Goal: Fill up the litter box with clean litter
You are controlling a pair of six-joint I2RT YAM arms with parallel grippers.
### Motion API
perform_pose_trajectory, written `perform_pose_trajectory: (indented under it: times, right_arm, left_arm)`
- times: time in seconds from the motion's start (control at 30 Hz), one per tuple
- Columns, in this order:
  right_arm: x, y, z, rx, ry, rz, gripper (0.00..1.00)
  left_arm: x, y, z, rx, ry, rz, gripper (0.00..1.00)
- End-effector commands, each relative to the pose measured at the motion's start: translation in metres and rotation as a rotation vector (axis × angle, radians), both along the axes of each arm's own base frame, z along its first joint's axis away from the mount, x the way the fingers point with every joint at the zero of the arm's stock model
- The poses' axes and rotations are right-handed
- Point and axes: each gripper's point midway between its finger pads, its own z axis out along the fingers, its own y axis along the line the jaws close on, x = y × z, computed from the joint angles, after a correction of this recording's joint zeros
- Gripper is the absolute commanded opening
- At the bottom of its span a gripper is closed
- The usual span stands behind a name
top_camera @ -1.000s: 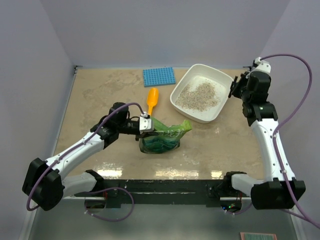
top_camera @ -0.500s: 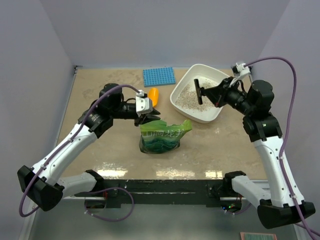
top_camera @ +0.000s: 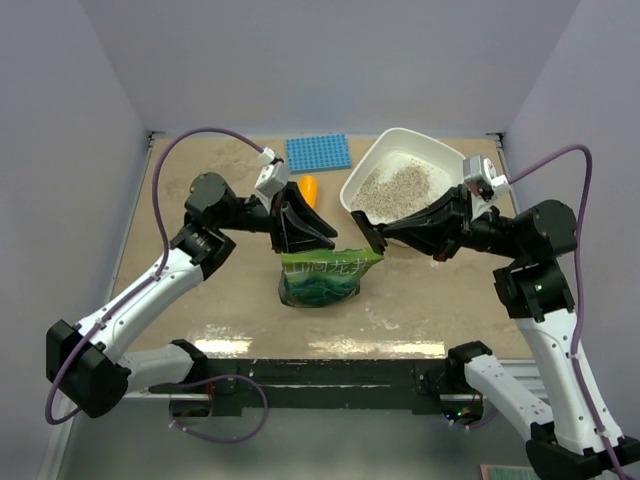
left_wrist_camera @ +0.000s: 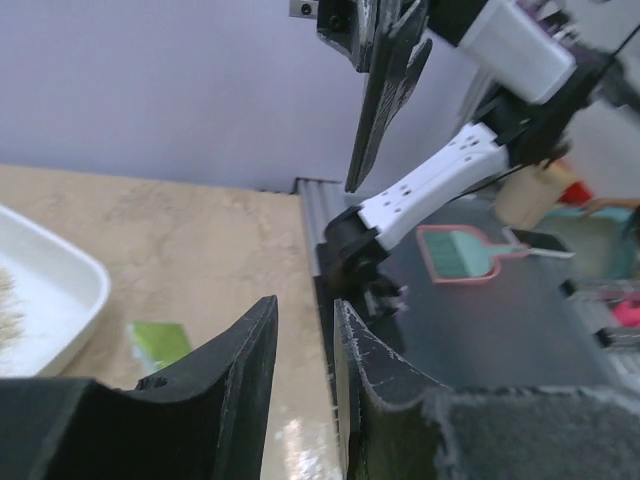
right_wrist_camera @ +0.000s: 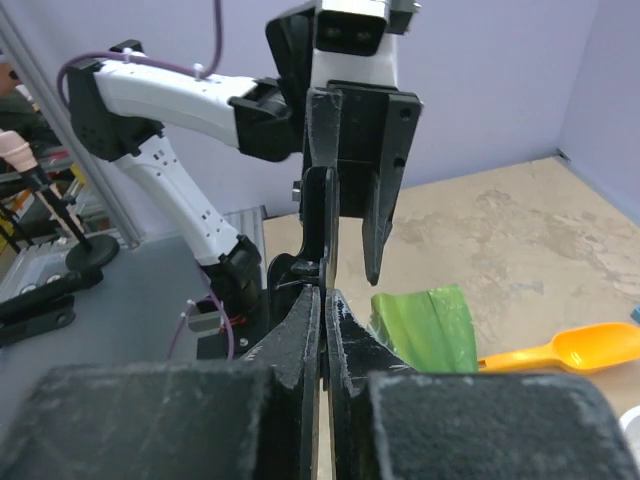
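The white litter box (top_camera: 421, 138) stands at the back right, with a heap of beige clean litter (top_camera: 395, 187) in it. A green foil bag (top_camera: 322, 276) stands at the table's middle. My left gripper (top_camera: 322, 241) hovers well above the bag's top, open a little with nothing between its fingers (left_wrist_camera: 250, 350). My right gripper (top_camera: 389, 226) reaches in from the right, tip by the bag's top right corner, shut on a thin black object. In the left wrist view the litter box (left_wrist_camera: 70, 290) shows at the left edge.
An orange scoop (top_camera: 308, 187) lies behind the left gripper, partly hidden by it. A blue studded mat (top_camera: 318, 152) lies flat at the back. In the right wrist view the green bag (right_wrist_camera: 425, 325) and the scoop (right_wrist_camera: 570, 350) show on the right.
My left gripper has let go of the bag's top, risen and opened. My right arm has swung from the far right, across the litter box, to the bag's right corner.
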Motion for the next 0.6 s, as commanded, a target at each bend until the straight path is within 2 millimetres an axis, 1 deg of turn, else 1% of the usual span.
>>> perform_pose_trajectory:
  times: [0.0, 0.03, 0.1, 0.27, 0.33, 0.37, 0.43, 0.47, 0.53, 0.57]
  right_arm:
    - [-0.012, 0.005, 0.012, 0.028, -0.035, 0.075, 0.0]
    - [-0.012, 0.006, 0.013, 0.03, -0.035, 0.079, 0.0]
    - [-0.011, 0.008, 0.014, 0.034, -0.032, 0.081, 0.0]
    - [0.0, 0.025, 0.012, 0.049, 0.004, 0.088, 0.0]
    - [-0.001, 0.034, 0.01, 0.052, 0.013, 0.107, 0.0]
    - [0.0, 0.036, 0.013, 0.062, 0.008, 0.103, 0.0]
    - [-0.005, 0.041, 0.015, 0.067, 0.007, 0.123, 0.0]
    - [-0.002, 0.043, 0.013, 0.066, 0.017, 0.117, 0.0]
    - [-0.003, 0.046, 0.012, 0.065, 0.021, 0.124, 0.0]
    - [-0.003, 0.047, 0.011, 0.065, 0.02, 0.126, 0.0]
  left_arm:
    - [-0.038, 0.008, 0.039, -0.147, 0.011, -0.164, 0.34]
    - [-0.037, 0.007, 0.036, -0.148, 0.021, -0.167, 0.34]
    - [-0.041, 0.008, 0.039, -0.166, 0.017, -0.181, 0.34]
    - [-0.05, 0.01, 0.045, -0.196, 0.029, -0.222, 0.33]
    - [-0.05, 0.01, 0.044, -0.192, 0.037, -0.227, 0.33]
    - [-0.049, 0.009, 0.043, -0.19, 0.039, -0.225, 0.33]
    - [-0.049, 0.009, 0.041, -0.186, 0.035, -0.224, 0.33]
    - [-0.049, 0.009, 0.041, -0.183, 0.031, -0.222, 0.33]
    - [-0.048, 0.009, 0.041, -0.178, 0.026, -0.213, 0.33]
    - [-0.044, 0.007, 0.037, -0.164, 0.031, -0.201, 0.33]
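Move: The black clip, already pinched in the right fingers, is about 7 cm to the right of the half-open left hand, roughly 3 cm back and 6 cm above it. From the right hand the left gripper is about 9 cm left, 3 cm ahead and 6 cm lower. The litter bag stands about 9 cm left, 5 cm ahead and 30 cm below the right hand; the litter box is some 28 cm ahead and 11 cm right, the orange scoop 23 cm ahead and 12 cm left. The left hand comes back and up, about 4 cm each way, to line up with the black clip, its fingertips swinging some 10 degrees backward and upward while the gripper stays about a third open. The right hand keeps its pinch on the clip and, after barely moving at first, carries it about 4.5 cm left over the litter bag towards the left fingers, turning slightly counter-clockwise; the left fingers don't close on it yet. ##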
